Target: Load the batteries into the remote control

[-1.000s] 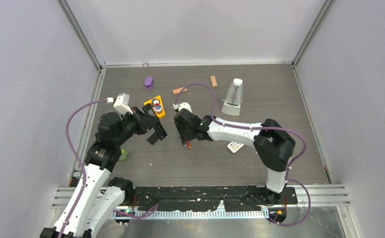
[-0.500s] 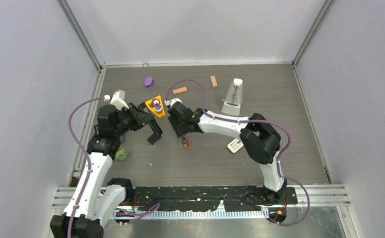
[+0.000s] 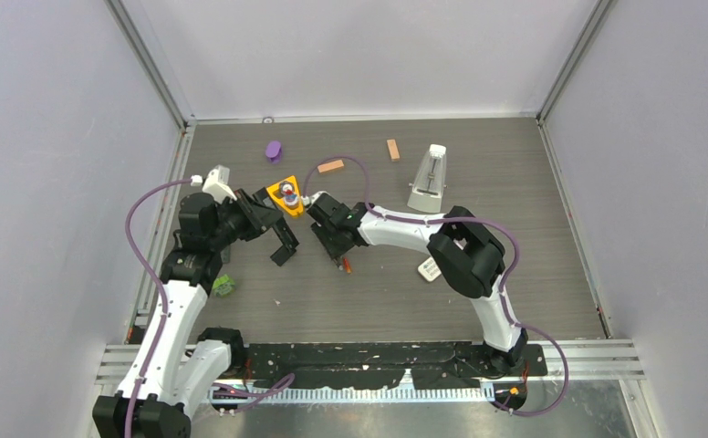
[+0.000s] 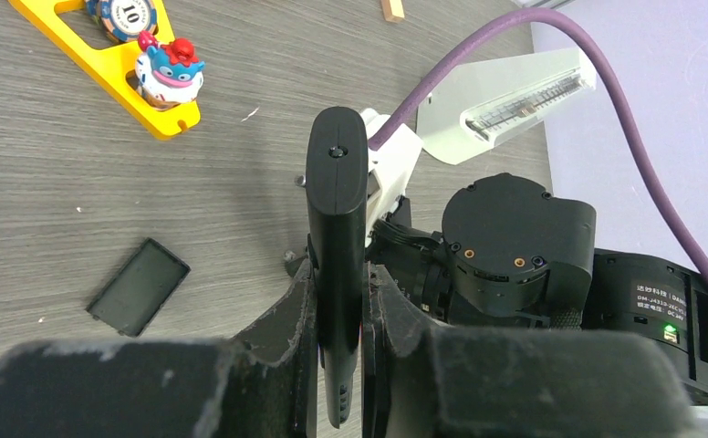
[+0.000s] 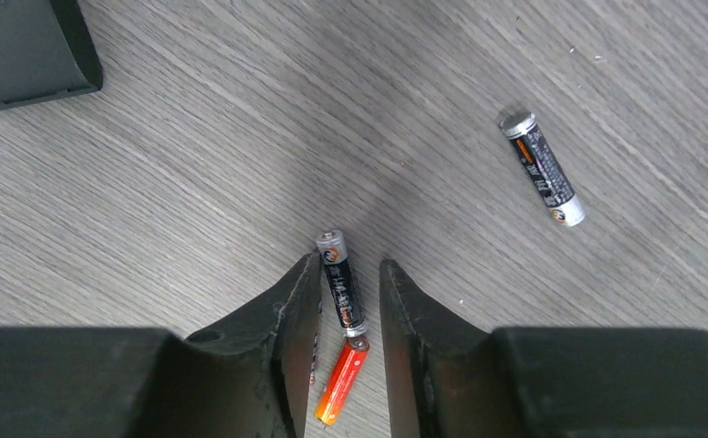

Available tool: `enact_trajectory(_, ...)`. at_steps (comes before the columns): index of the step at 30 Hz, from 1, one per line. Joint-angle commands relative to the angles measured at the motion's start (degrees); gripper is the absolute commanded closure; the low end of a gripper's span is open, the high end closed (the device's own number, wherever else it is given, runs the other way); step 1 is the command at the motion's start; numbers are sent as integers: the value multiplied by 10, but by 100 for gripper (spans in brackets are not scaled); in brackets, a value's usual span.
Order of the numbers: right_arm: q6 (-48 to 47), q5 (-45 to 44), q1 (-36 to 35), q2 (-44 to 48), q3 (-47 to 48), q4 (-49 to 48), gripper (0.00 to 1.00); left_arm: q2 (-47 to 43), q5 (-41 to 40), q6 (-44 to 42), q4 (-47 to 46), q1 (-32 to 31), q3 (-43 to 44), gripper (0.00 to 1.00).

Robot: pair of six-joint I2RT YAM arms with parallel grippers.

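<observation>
My left gripper (image 4: 339, 269) is shut on the black remote control (image 4: 337, 228) and holds it edge-on above the table; both also show in the top view, gripper (image 3: 273, 224) and remote control (image 3: 284, 242). My right gripper (image 5: 348, 265) is down at the table, its jaws open and narrow. Its fingers straddle two of the batteries lying end to end, a black one (image 5: 342, 283) and an orange one (image 5: 341, 379). A third, black battery (image 5: 543, 169) lies apart to the right. From above, the right gripper (image 3: 335, 251) covers all but the orange battery (image 3: 346, 265) and the end of a dark one.
A black flat cover (image 4: 139, 286) lies on the table left of the held remote. Behind stand a yellow triangle (image 3: 293, 208) holding a chip and toy, a purple piece (image 3: 274, 150), two wooden blocks (image 3: 330, 166), a white metronome (image 3: 428, 178), and a white object (image 3: 431, 269).
The right arm swung left and brought its gripper down over the batteries, with the jaws narrowing. The left arm shifted slightly left, still holding the remote.
</observation>
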State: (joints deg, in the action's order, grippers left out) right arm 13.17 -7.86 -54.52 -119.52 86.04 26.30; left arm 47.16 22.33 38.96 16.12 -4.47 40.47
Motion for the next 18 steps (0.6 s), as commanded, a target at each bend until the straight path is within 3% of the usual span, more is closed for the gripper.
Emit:
enact_trajectory(1, -5, -3, -1, -8, 22, 2, 67, 1, 3, 0, -35, 3, 0, 100)
enact_trajectory(6, 3, -2, 1, -12, 20, 2, 75, 2, 6, 3, -42, 3, -4, 100)
enact_trajectory(11, 15, -12, 5, -6, 15, 0, 92, 4, 12, 5, -49, 3, -8, 100)
enact_trajectory(18, 22, -6, 10, 25, 51, -2, 95, -10, 74, 15, -107, 3, -30, 100)
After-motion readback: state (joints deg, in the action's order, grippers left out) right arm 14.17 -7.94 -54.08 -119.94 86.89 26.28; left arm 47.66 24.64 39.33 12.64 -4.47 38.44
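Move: The dark battery aimed for lies between the right hand's open fingertips, about 1 cm below the hand point. A second dark battery is some 2 cm back of it; the orange one about 2 cm back and 2 cm right. The lone dark battery sits roughly 6 cm ahead and 2 cm right, the remote's cover 11 cm left and level. From the left hand, the aimed-for battery is about 11 cm right, 1 cm ahead and 21 cm below. The right fingers close by about 30% of their range onto the dark battery, the hand staying within 1 cm. ##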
